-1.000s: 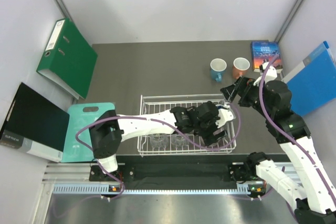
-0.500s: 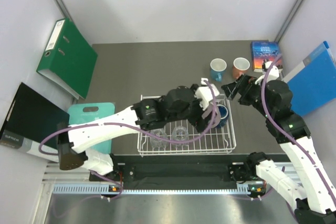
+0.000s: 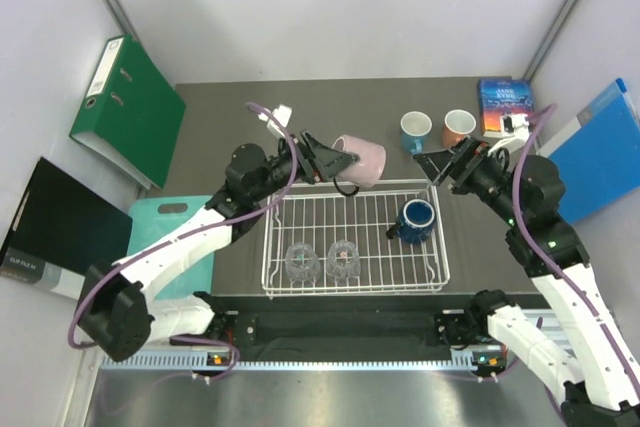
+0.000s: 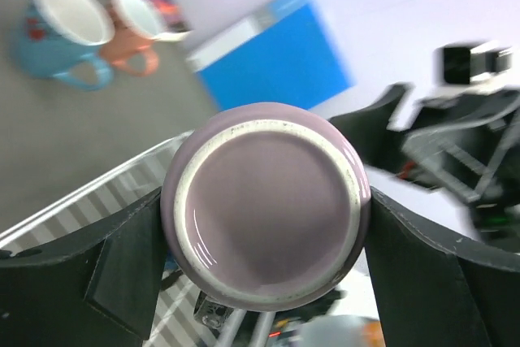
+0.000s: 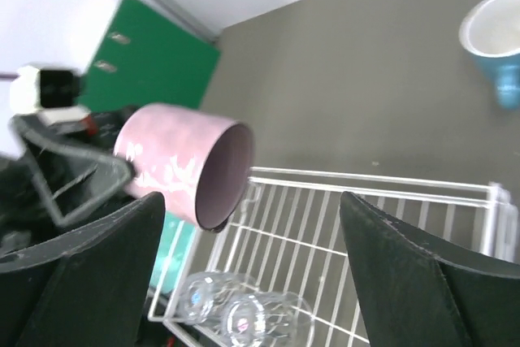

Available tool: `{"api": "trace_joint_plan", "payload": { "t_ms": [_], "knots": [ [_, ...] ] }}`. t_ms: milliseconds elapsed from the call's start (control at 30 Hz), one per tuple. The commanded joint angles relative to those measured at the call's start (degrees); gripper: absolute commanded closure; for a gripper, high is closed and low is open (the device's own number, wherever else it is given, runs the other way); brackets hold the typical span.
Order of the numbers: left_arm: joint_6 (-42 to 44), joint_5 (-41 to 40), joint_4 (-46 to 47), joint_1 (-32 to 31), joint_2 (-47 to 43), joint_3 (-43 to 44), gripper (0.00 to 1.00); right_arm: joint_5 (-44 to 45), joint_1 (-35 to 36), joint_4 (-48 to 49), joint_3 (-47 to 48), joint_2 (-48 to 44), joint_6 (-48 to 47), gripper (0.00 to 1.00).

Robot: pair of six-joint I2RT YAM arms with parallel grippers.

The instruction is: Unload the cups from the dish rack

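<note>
My left gripper (image 3: 342,161) is shut on the mauve-pink mug (image 3: 360,160), held on its side in the air over the middle of the far rim of the white dish rack (image 3: 268,247). In the left wrist view both fingers (image 4: 122,259) press the sides of the mug (image 4: 266,205), whose base faces the camera. A dark navy mug (image 3: 416,219) stands in the rack at the right. Two glass tumblers (image 3: 303,260) (image 3: 343,258) lie at its near left. My right gripper (image 3: 445,162) hangs open and empty above the rack's far right corner. The light blue mug (image 3: 415,131) and orange mug (image 3: 458,127) stand on the table behind.
A green binder (image 3: 128,107) and a black folder (image 3: 60,232) lean at the left. A teal cutting board (image 3: 165,247) lies left of the rack. A blue folder (image 3: 600,152) and a book (image 3: 507,105) are at the far right.
The left arm has lifted the mauve-pink mug out of the rack's right side and swung it back to the middle of the far rim. The navy mug is now uncovered. The right gripper has hardly moved.
</note>
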Motion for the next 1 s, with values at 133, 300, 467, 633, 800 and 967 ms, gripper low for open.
{"api": "trace_joint_plan", "payload": {
  "t_ms": [133,300,467,633,800,967],
  "knots": [
    [-24.9,12.6,40.9,1.9,6.0,-2.3,1.00,-12.8,0.7,16.2,-3.8,0.5,8.0,0.14],
    [-26.2,13.5,43.2,1.8,7.5,-2.5,1.00,-18.3,0.8,29.1,-7.0,1.7,16.3,0.15],
    [-26.2,14.0,43.5,1.9,8.4,-2.3,1.00,-20.2,1.1,33.6,-6.3,3.8,18.9,0.16],
    [-26.7,14.8,43.6,1.8,10.0,-2.1,1.00,-20.5,3.1,37.1,-4.3,6.5,20.2,0.19],
    [-27.7,15.5,45.0,1.6,12.1,-1.9,1.00,-18.7,8.8,38.5,-2.3,10.8,19.0,0.30],
    [-28.5,16.7,46.9,0.8,13.9,-1.2,1.00,-14.4,13.5,39.6,-1.2,14.3,18.0,0.57]
  ]
}}
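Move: The pink cup, mouth turned towards the right hand, is already in the left fingers, its middle about 2 cm ahead and 3 cm right of the left hand point. From the right hand it lies some 16 cm left, 1 cm ahead, nearly level. The navy cup in the rack is about 3 cm back, 1 cm right and 20 cm below the right hand; the light-blue cup stands roughly 18 cm ahead, straight on, 24 cm down. Right hand swings about 11 cm left to the pink cup's rim, half-closing; left hand raises it 3 cm. ##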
